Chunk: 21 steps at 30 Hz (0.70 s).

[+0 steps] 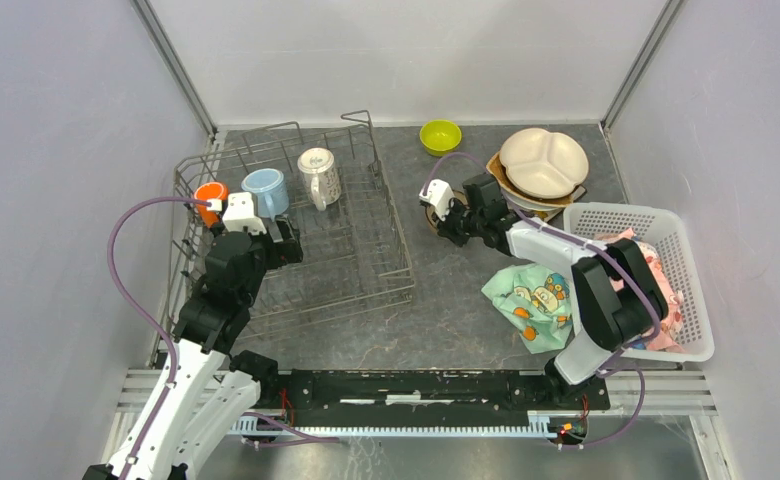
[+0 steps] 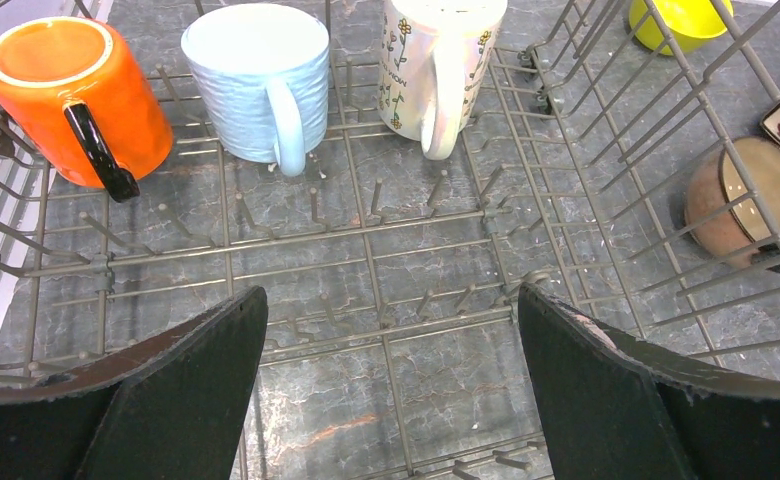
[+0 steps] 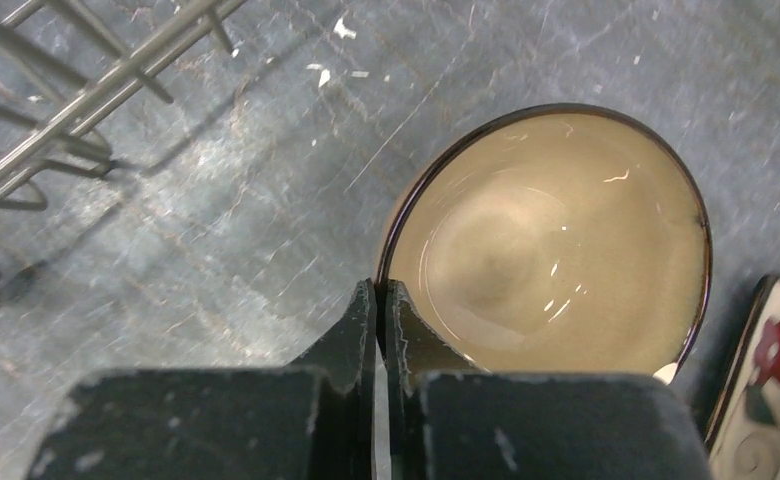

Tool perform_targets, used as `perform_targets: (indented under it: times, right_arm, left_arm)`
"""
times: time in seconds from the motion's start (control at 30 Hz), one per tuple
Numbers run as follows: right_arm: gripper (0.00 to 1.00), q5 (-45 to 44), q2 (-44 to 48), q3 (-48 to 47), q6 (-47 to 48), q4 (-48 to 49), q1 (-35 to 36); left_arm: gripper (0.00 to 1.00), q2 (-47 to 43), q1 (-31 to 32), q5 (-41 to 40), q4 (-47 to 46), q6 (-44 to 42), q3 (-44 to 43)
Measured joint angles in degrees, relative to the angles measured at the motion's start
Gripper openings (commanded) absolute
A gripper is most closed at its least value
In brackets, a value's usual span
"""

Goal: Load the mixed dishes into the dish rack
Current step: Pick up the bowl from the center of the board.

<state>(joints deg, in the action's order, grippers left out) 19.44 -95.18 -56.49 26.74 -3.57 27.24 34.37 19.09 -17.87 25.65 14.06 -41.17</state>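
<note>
The dish rack (image 1: 398, 262) stands at the left and holds three upturned mugs in a row: orange (image 2: 66, 95), light-blue (image 2: 261, 80) and white patterned (image 2: 436, 60). My left gripper (image 2: 391, 296) hovers open over the rack's bare wire floor, with nothing between its fingers. Just right of the rack, my right gripper (image 3: 380, 292) is shut on the near rim of the tan bowl (image 3: 556, 250), one finger inside and one outside. From above, the bowl (image 1: 429, 213) is mostly hidden under that gripper (image 1: 444, 222). A lime-green bowl (image 1: 440, 135) sits at the back, beside the cream three-section plate (image 1: 543, 160), which tops a stack of plates.
A white perforated basket (image 1: 688, 262) with a pink cloth stands at the right edge. A teal patterned cloth (image 1: 531, 295) lies in front of the plate stack. A flower-patterned plate edge (image 3: 776, 375) lies close to the bowl's right side. The rack's raised wire side (image 3: 86, 90) is just left of the bowl.
</note>
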Motion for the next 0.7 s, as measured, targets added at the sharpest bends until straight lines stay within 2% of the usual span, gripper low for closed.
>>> perform_targets:
  times: [0.1,0.2,0.4,0.57,0.7]
  right_arm:
    - [0.01,-0.5,2.7,2.7,-2.8,-0.4,0.0]
    - [0.08,-1.5,4.4,4.3,-4.8,-1.6,0.7]
    - [0.34,-4.2,5.4,4.8,-9.5,-4.8,2.0]
    - [0.41,-4.7,6.2,4.6,-13.9,-7.2,2.0]
    - [0.44,-5.8,7.3,3.8,-17.0,-9.3,2.0]
  left_arm:
    - [1.00,0.0,0.0,0.0,0.0,0.0,0.0]
    - [1.00,0.0,0.0,0.0,0.0,0.0,0.0]
    - [1.00,-0.3,0.0,0.0,0.0,0.0,0.0]
    - [1.00,-0.7,0.0,0.2,0.0,0.0,0.1]
    - [1.00,-0.7,0.0,0.2,0.0,0.0,0.3]
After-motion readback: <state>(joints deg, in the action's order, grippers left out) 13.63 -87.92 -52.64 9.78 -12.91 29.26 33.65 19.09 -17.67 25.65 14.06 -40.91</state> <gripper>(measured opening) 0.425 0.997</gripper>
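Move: The bowl's rim is already pinched at its near side in the right fingers; the bowl's middle lies some 6 cm ahead of that hand, about 2 cm to its right and 3 cm below. The green bowl stands roughly 24 cm ahead and 1 cm left of the hand, the plate stack some 17 cm ahead and 23 cm right. From the left hand, the brown bowl lies about 38 cm right, 5 cm ahead and 18 cm lower. Keep the right fingers shut on the bowl's near rim and draw the right hand back about 5 cm towards the robot, easing a little to its right, to drag the bowl away from the green bowl. Partway back, open the fingers to nearly half so they let go around the rim, while turning the wrist clockwise and tipping it further down, each some 15 degrees. ##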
